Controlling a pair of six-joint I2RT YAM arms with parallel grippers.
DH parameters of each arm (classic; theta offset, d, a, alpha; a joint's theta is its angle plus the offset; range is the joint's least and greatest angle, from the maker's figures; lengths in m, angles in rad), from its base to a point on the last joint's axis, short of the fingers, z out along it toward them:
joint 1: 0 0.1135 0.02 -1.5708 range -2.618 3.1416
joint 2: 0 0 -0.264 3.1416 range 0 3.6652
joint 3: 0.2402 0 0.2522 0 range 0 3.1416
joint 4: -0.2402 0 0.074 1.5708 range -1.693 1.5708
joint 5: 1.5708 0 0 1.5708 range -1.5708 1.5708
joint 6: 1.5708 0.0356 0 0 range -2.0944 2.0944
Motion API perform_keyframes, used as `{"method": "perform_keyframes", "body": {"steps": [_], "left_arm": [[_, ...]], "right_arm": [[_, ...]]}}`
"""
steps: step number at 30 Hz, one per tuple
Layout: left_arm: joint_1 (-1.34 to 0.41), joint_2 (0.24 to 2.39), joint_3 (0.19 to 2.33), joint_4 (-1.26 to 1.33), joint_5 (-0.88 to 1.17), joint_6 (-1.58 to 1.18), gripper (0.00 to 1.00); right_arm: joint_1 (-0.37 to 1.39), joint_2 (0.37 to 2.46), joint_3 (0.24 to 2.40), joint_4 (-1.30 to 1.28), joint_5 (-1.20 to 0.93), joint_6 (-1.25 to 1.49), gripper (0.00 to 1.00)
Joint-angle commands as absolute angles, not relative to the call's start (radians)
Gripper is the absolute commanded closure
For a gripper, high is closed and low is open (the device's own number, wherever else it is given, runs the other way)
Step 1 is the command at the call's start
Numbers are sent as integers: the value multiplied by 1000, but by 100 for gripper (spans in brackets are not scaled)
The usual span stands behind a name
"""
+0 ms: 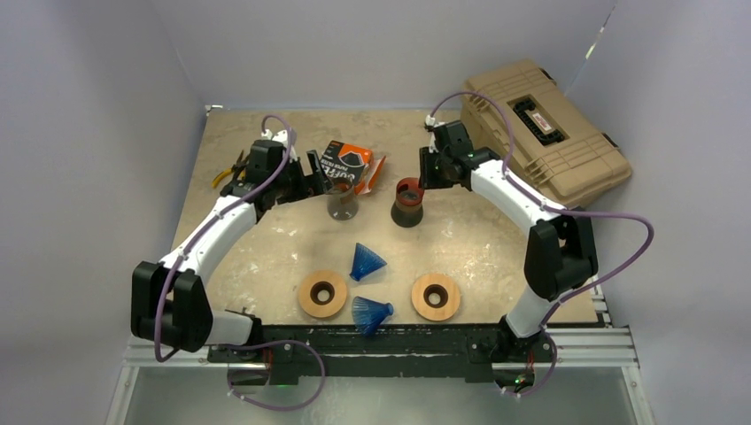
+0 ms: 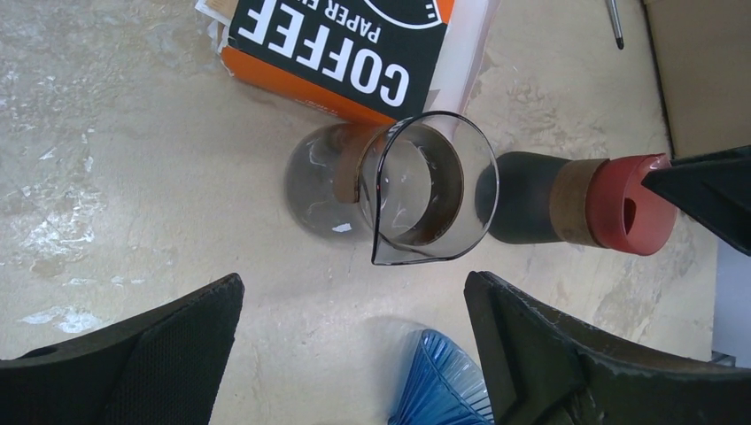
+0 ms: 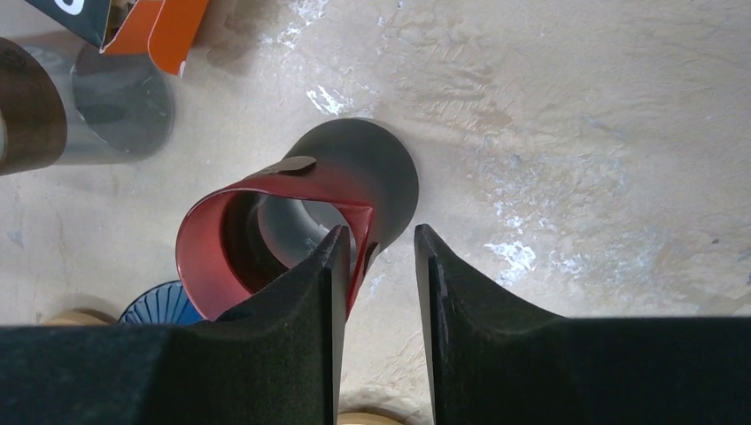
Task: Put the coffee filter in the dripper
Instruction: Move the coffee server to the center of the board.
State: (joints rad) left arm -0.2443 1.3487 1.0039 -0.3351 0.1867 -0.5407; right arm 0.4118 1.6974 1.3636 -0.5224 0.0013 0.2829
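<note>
An orange and black coffee filter box (image 1: 348, 164) lies at the back of the table; no loose filter shows. Two blue ribbed drippers (image 1: 367, 262) (image 1: 372, 312) lie on their sides near the front. My left gripper (image 2: 354, 305) is open above bare table, just short of a clear glass carafe (image 2: 319, 190), with a dripper (image 2: 438, 381) nearer the front. My right gripper (image 3: 381, 239) has its jaws narrowed but apart at the spout of a red-rimmed dark carafe (image 3: 212, 257). The spout lip sits in the gap, beside the left finger and clear of the right one.
Two wooden rings (image 1: 322, 293) (image 1: 436, 297) lie near the front edge. A tan hard case (image 1: 545, 133) fills the back right. Yellow-handled pliers (image 1: 228, 173) lie at the left by the left arm. Walls close the table on three sides.
</note>
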Motion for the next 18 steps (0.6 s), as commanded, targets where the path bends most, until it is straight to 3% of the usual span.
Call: {"method": "perform_keyframes", "body": {"steps": [1, 3, 8, 18], "left_arm": [[-239, 1371, 1051, -301, 201, -555, 4], [-239, 1382, 1055, -300, 198, -547, 4], [-239, 1406, 1064, -293, 190, -539, 4], [-239, 1454, 1088, -282, 210, -543, 5]], "right_arm": [[394, 1677, 1338, -496, -40, 264, 68], [378, 1665, 1330, -493, -42, 267, 80], [344, 1634, 1315, -500, -5, 262, 97], [229, 1558, 1223, -527, 146, 296, 96]]}}
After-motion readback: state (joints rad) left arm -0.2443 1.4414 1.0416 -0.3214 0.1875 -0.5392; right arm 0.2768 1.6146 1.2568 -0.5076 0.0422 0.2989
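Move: The red-rimmed carafe stands at the right hand, its middle some 3 cm left, 1 cm back and 6 cm below, its rim at the fingertips. The clear coffee server is 16 cm left and 1 cm back, the filter box 15 cm left and 7 cm ahead. From the left hand the server lies about 6 cm right, 2 cm ahead and 9 cm below; the filter box 10 cm ahead and 7 cm right. Right fingers pinch the carafe's red rim and drag it 7 cm right; left, open, eases 2 cm down-forward towards server. ##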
